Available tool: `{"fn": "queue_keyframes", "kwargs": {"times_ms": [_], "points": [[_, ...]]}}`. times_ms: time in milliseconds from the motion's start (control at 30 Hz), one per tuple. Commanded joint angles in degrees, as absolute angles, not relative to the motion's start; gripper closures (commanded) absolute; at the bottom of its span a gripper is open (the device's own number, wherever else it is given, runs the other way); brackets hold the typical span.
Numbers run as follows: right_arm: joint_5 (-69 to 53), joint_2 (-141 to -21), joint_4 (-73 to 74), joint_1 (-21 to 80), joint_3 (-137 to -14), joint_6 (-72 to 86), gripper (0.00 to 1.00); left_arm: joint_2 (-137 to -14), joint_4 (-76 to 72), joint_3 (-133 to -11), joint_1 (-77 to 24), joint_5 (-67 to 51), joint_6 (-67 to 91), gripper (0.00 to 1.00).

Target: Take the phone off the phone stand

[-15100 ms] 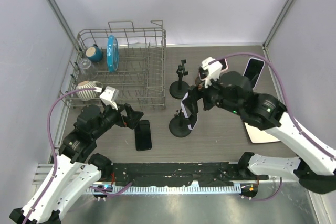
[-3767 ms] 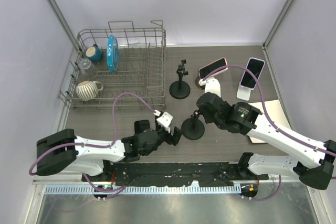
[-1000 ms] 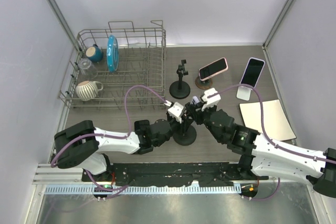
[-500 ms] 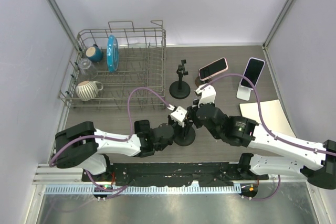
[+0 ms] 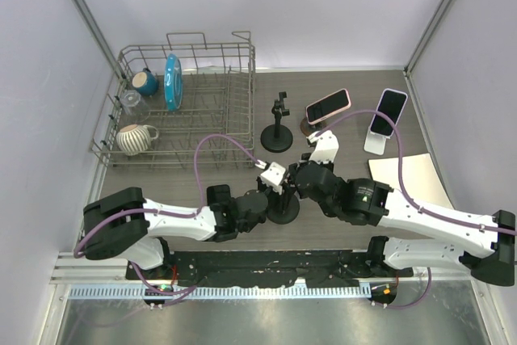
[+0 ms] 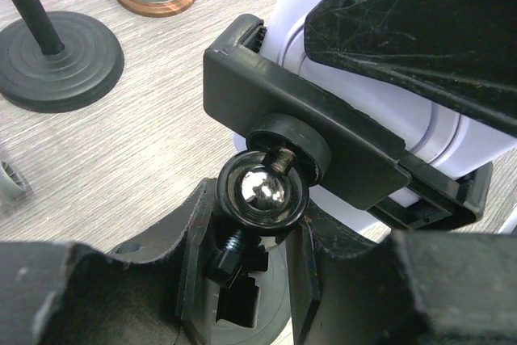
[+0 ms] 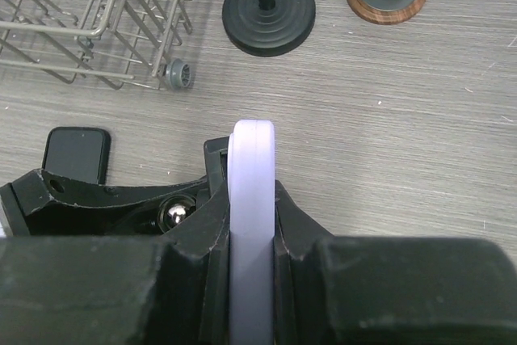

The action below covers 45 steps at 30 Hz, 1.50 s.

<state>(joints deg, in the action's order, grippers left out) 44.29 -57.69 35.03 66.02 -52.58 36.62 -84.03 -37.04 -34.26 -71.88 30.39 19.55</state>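
A phone in a pale lavender case [image 7: 251, 224] stands on edge in the black clamp [image 6: 307, 131] of the phone stand [image 5: 283, 208]. My right gripper [image 7: 251, 199] is shut on the phone, one finger pressed on each face, just right of the stand's top [image 5: 300, 177]. Low at the stand, my left gripper [image 6: 257, 217] is shut on the stand's neck just under the shiny ball joint [image 6: 260, 191]. The phone's screen is hidden.
Back left stands a wire dish rack [image 5: 186, 103]. Behind the arms are an empty black stand [image 5: 277, 136], a pink-cased phone on a wooden base [image 5: 327, 107] and another phone on a white stand [image 5: 388, 115]. A black phone [image 7: 75, 155] lies flat nearby.
The right arm's gripper has moved down and closed on the phone. The left arm has moved from near the flat black phone to grip the stand.
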Motion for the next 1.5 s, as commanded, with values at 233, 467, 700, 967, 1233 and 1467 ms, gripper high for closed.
{"fn": "queue_keyframes", "kwargs": {"times_ms": [233,467,700,967,1233,1467], "points": [[56.34,-60.38,56.16,65.31,-54.40,45.88,0.99,-82.27,-36.47,-31.82,-70.57,44.12,26.72,1.00],[56.51,-61.35,57.56,64.16,-53.88,47.28,0.99,-80.69,-36.83,-30.32,-70.84,44.82,27.33,1.00],[55.99,-58.63,55.29,60.74,-52.91,45.00,0.99,-78.92,-37.00,-28.74,-71.02,43.60,28.30,1.00],[55.90,-52.03,36.76,60.82,-51.24,35.60,0.99,-82.17,-40.43,-30.05,-71.28,36.57,23.66,1.00],[60.46,-49.67,26.90,60.82,-51.51,28.57,0.99,-85.87,-38.50,-34.10,-71.72,34.37,21.01,1.00],[61.00,-39.22,25.05,60.91,-45.97,27.42,0.99,-90.43,-40.07,-38.05,-71.11,35.07,14.95,1.00]]}}
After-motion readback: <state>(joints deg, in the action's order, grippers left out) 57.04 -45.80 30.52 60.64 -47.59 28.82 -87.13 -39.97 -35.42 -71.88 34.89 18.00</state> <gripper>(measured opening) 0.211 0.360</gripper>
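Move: The right hand already pinches the phone, still in the stand's clamp; the clamp's middle lies about 4 cm to its left, level fore and aft, some 2 cm lower. The empty stand is about 19 cm ahead and 5 cm left of the right hand, the pink phone about 22 cm ahead and 6 cm right, both well below it. From the left hand, shut on the stand's neck, the clamp is roughly 2 cm ahead, 3 cm right and 4 cm up. Clockwise first: the right hand twists about 13 degrees while edging forward a centimetre or so, keeping its pinch on the phone. It then pulls smartly right, away from the clamp, and rises about 5 cm with its fingertips tipping up. The left hand keeps hold of the stand's neck, shifting about 2 cm left, then back right and slightly forward. ##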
